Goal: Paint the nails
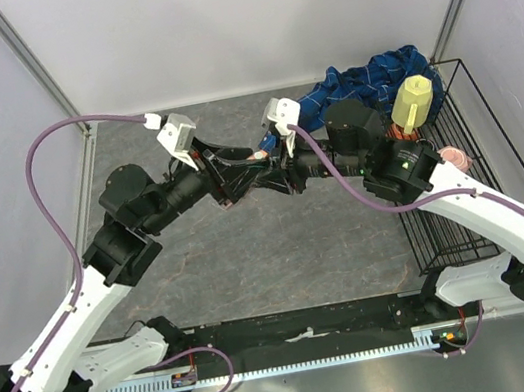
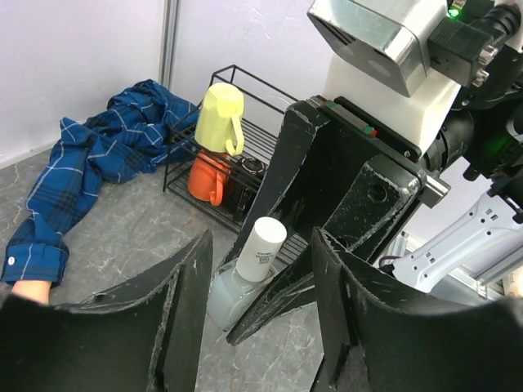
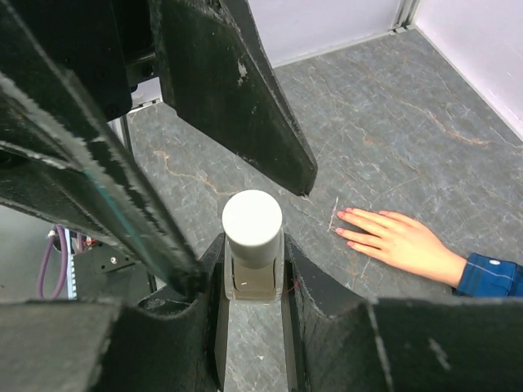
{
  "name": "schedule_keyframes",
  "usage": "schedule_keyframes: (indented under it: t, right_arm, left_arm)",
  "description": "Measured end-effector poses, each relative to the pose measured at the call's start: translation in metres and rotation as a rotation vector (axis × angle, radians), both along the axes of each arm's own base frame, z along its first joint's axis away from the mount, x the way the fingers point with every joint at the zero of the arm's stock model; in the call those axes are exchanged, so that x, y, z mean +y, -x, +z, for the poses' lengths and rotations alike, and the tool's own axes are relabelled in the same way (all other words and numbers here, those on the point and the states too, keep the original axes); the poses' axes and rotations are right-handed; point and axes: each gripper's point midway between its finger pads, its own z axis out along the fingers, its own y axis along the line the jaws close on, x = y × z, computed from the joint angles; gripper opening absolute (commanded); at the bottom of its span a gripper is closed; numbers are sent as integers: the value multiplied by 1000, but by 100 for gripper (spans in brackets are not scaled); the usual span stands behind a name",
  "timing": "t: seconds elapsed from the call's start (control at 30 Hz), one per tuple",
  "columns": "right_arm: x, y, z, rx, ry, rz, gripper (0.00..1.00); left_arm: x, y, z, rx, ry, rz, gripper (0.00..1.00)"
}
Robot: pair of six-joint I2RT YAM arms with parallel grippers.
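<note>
A small clear bottle (image 3: 255, 273) with a white cap (image 3: 252, 216) stands upright in my right gripper (image 3: 255, 249), which is shut on its glass body. In the left wrist view the same bottle (image 2: 237, 286) leans between the right gripper's black fingers (image 2: 327, 196). My left gripper (image 2: 261, 238) is open, one finger on each side of the white cap (image 2: 265, 243), with a gap on both sides. The peach mannequin hand (image 3: 400, 242) lies flat on the table near the middle, its pink nails (image 3: 345, 222) pointing at the bottle. Both grippers meet at mid-table (image 1: 257, 164).
The blue plaid shirt (image 1: 364, 82) lies bunched at the back right, its cuff (image 3: 494, 273) at the hand's wrist. A black wire rack (image 1: 468, 210) along the right side holds a yellow mug (image 1: 412, 100) and an orange mug (image 2: 208, 175).
</note>
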Motion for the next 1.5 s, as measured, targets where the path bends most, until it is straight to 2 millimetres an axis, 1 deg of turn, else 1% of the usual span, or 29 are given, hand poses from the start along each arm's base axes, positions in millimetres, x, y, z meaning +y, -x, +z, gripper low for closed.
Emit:
schedule_keyframes:
  t: [0.03, 0.07, 0.13, 0.17, 0.2, 0.23, 0.27, 0.43, 0.67, 0.87, 0.93, 1.0, 1.07, 1.1, 1.17, 1.27, 1.3, 1.37, 1.43, 1.47, 1.5]
  right_arm:
    - [0, 0, 0, 0, 1, -1, 0]
    - [-1, -1, 0, 1, 2, -4, 0]
    - [-1, 0, 0, 2, 4, -4, 0]
    - [-1, 0, 0, 2, 3, -4, 0]
    - [-1, 0, 1, 1, 2, -4, 0]
    - [-1, -1, 1, 1, 3, -6, 0]
    - [-1, 0, 0, 5, 6, -7, 0]
    - [-3, 0, -3, 22, 12, -17, 0]
    - [-1, 11, 2, 9, -10, 22, 0]
    - [-4, 24, 8, -14, -52, 66, 0]
    - [-4, 31, 8, -17, -65, 101, 0]
    - [-3, 41, 11, -24, -87, 153, 0]
    - [-3, 57, 14, -32, -113, 238, 0]
    - [-4, 66, 16, -33, -126, 279, 0]
    - [-5, 89, 20, -22, -155, 401, 0]
    - [-6, 112, 26, -12, -182, 533, 0]
    - [-6, 117, 27, -10, -188, 568, 0]
    - [-6, 121, 26, 0, -190, 600, 0]
    - [-4, 122, 26, 12, -191, 613, 0]
    - [-4, 121, 26, 13, -194, 610, 0]
    - [-3, 119, 26, 14, -195, 600, 0]
  left_arm:
    - [-1, -1, 0, 0, -2, 0, 49]
    - [-2, -2, 0, 0, -5, 0, 43]
    - [-5, -4, -1, 3, -13, -1, 38]
    - [-7, -4, -2, 6, -19, -4, 32]
    - [-9, -5, -4, 9, -25, -6, 29]
    - [-10, -5, -6, 12, -29, -8, 24]
    - [-11, -5, -7, 9, -32, -10, 16]
    - [-10, -5, -8, -32, -60, -11, 2]
    - [0, 7, -3, -73, -45, -22, 2]
    - [0, 19, 2, -113, -11, -66, 2]
    - [0, 27, 2, -129, -2, -98, 2]
    - [-2, 39, 4, -157, 7, -164, 2]
    - [-5, 56, 7, -203, 11, -258, 2]
    - [-6, 67, 8, -234, 12, -326, 2]
    - [-10, 91, 11, -297, 12, -487, 2]
    - [-12, 113, 17, -345, -4, -676, 2]
    - [-12, 118, 17, -355, -13, -734, 2]
    - [-10, 123, 16, -365, -24, -781, 2]
    - [-6, 123, 15, -365, -37, -795, 16]
    - [-4, 120, 15, -363, -42, -782, 25]
    - [-3, 118, 15, -357, -48, -768, 44]
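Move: The white cap of the nail polish bottle stands between my left hand's half-open fingertips, about 1 cm ahead, 1 cm right and 1 cm below its hand point. My right hand already holds the glass bottle, about 1 cm ahead, 1 cm right and 5 cm below my left hand point; the cap is some 4 cm straight above the right one. The mannequin hand lies about 18 cm ahead of my left hand, 6 cm left and 37 cm below. I ease my left hand about 1 cm right and slightly down, closing its fingers until they pinch the cap, while my right hand keeps its grip on the bottle and stays put. Then I draw both hands some 12 cm back towards my base, away from the mannequin hand, rising 2 to 3 cm; my left turns about 45 degrees clockwise and my right about 35 counter-clockwise. ##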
